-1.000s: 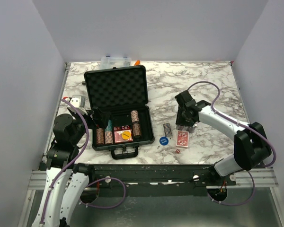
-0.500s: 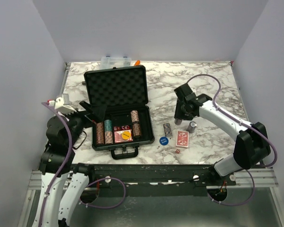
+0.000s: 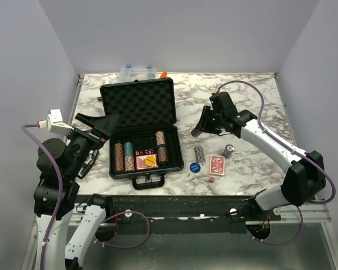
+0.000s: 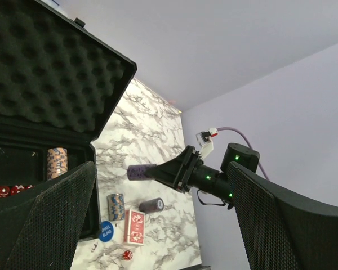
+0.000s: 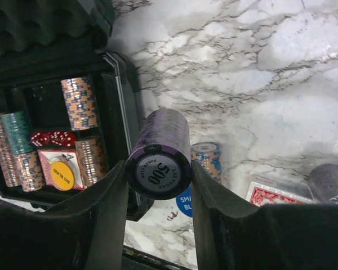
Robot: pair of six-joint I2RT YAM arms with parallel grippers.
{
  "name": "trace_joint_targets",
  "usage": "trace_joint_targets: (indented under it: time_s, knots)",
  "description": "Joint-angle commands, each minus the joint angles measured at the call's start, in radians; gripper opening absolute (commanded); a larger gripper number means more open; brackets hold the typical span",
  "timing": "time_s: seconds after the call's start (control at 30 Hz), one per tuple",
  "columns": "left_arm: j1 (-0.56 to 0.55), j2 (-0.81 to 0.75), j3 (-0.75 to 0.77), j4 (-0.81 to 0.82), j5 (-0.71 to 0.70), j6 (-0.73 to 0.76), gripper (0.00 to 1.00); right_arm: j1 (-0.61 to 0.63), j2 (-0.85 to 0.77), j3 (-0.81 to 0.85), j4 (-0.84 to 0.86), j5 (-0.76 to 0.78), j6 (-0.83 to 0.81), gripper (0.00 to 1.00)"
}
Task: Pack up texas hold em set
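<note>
The black briefcase [image 3: 138, 112] lies open, its foam lid [image 4: 39, 73] up. Inside are chip stacks [image 5: 79, 102], red dice [image 5: 48, 138] and a red card deck with a yellow button [image 5: 61, 174]. My right gripper [image 3: 198, 129] hangs just right of the case, shut on a purple chip stack [image 5: 160, 152] held sideways. On the marble lie a blue-orange chip stack [image 3: 199, 153], a dark chip stack [image 3: 228, 150], a red-backed deck [image 3: 216, 165], a blue button [image 3: 194, 167] and small red dice [image 3: 210, 179]. My left gripper [image 3: 101, 125] is raised left of the case, open and empty.
A clear plastic organizer box [image 3: 138, 72] and an orange-handled tool [image 3: 163, 73] sit behind the case at the back edge. Grey walls close in the table on three sides. Bare marble [image 3: 242, 95] stretches at the back right.
My right gripper rose from the table with the purple chip stack and swung left toward the case, leaving the dark stack behind. My left arm lifted up and away from the case's left side.
</note>
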Motion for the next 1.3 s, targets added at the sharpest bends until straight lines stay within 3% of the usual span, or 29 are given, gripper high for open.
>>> trace_joint_targets:
  time_s: [0.0,0.37,1.27]
  knots:
    - [-0.002,0.031,0.062,-0.035,-0.012,-0.042,0.99,0.011,0.021,0.048,0.101,-0.072,-0.025,0.01]
    - [-0.002,0.076,0.122,-0.061,-0.057,-0.037,0.99,0.066,0.118,0.116,0.186,-0.110,-0.033,0.01]
    - [-0.003,0.068,0.105,-0.082,-0.073,-0.070,0.99,0.251,0.291,0.247,0.152,0.095,-0.109,0.01]
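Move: The purple chip stack is already in the right hand's fingers; the empty rightmost slot of the open case lies about 11 cm to that hand's left, 3 cm back and 10 cm below. Beyond the slot, the orange chips sit 16 cm left and 1 cm back of the hand, and the brown chips 15 cm left and 7 cm back. The small chip stack on the table is straight sideways-level, about 7 cm back. From the left hand the slot is roughly 23 cm right, 9 cm ahead and 34 cm down. The purple chip stack, kept pinched in the right fingers, is carried about 11 cm to the left, nearly level, from over the bare table across the case's right rim towards the empty slot. The right hand turns some 15 degrees counter-clockwise on the way, then slows and begins to sink, by about 2 cm. ##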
